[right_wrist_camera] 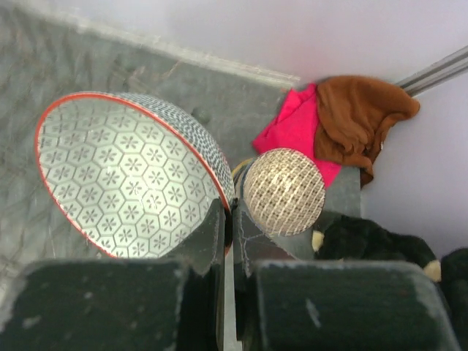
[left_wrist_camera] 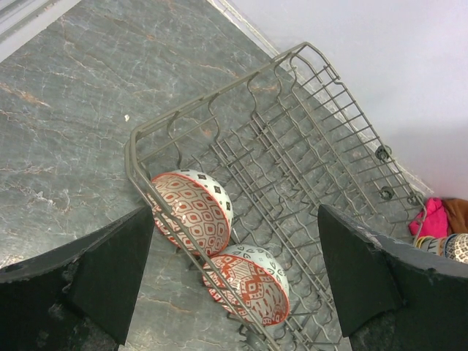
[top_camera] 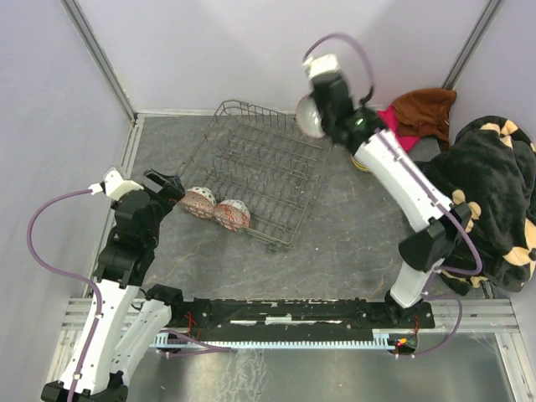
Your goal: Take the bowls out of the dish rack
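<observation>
The grey wire dish rack (top_camera: 268,167) lies in the middle of the table. Two red-and-white patterned bowls (top_camera: 198,202) (top_camera: 232,215) lean on edge at its near left end. In the left wrist view they are the upper bowl (left_wrist_camera: 191,212) and the lower bowl (left_wrist_camera: 252,289), behind the rack's rim (left_wrist_camera: 307,139). My left gripper (top_camera: 167,186) (left_wrist_camera: 234,281) hangs open just left of them, holding nothing. My right gripper (top_camera: 325,117) (right_wrist_camera: 230,219) is shut on the rim of a grey hexagon-patterned bowl (right_wrist_camera: 124,175) (top_camera: 308,117), raised above the rack's far right corner.
A cream lattice bowl (right_wrist_camera: 284,191) sits upside down right of the rack, near a pink cloth (right_wrist_camera: 292,128) and a brown cloth (top_camera: 423,113). A black plush blanket with cream patches (top_camera: 490,188) fills the right side. Walls stand close behind and to the left.
</observation>
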### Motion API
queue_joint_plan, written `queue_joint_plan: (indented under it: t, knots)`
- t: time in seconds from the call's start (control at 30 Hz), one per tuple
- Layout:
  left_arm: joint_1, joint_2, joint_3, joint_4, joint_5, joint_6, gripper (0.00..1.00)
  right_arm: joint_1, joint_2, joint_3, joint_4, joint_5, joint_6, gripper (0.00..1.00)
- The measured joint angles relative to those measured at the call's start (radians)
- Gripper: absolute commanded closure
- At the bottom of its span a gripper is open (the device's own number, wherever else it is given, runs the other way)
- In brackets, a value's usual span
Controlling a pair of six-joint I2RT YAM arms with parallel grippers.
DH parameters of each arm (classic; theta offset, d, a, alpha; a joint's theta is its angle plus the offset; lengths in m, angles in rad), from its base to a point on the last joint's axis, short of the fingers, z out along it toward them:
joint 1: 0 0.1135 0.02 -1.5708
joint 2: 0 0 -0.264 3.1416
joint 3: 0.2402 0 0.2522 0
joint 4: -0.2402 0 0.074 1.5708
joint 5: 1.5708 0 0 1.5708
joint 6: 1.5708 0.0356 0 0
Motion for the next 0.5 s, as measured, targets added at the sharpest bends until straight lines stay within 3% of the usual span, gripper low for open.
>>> queue_joint_plan:
  t: [0.17,0.27,0.37,0.5]
  knots:
    - [0.000,-0.002,0.009,-0.002,0.007,0.000,0.01,-0.312,0.221,0.494,-0.255,-0.278,0.130,0.99]
    - [0.000,-0.002,0.011,-0.002,0.013,0.000,0.01,-0.460,0.344,0.665,-0.362,-0.431,0.196,0.99]
    - [0.000,-0.002,0.011,-0.002,0.026,0.000,0.01,-0.566,0.397,0.647,-0.420,-0.542,0.245,0.99]
    - [0.000,-0.002,0.011,-0.002,0.027,0.000,0.01,-0.652,0.394,0.459,-0.435,-0.646,0.292,0.99]
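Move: The right gripper already pinches the grey bowl by its rim. From that hand the bowl stack lies about 10 cm ahead, 15 cm to the right and 26 cm below. The pink cloth is roughly 10 cm farther out than the stack and 8 cm to its right. The dish rack's middle is about 3 cm ahead of the hand, 19 cm to its left and 28 cm below. From the idle left hand the stack is some 27 cm ahead, 57 cm right and 21 cm below. Swing the right gripper quickly about 18 cm to the right, away from the rack and towards the bowl stack. Reach some 10 cm forward and rise slightly at first, then sink about 13 cm from the top of that arc. Tip the fingers downward as you go, roll the hand's left side up nearly 30 degrees and turn it a little clockwise. Keep the rim of the grey bowl pinched. ##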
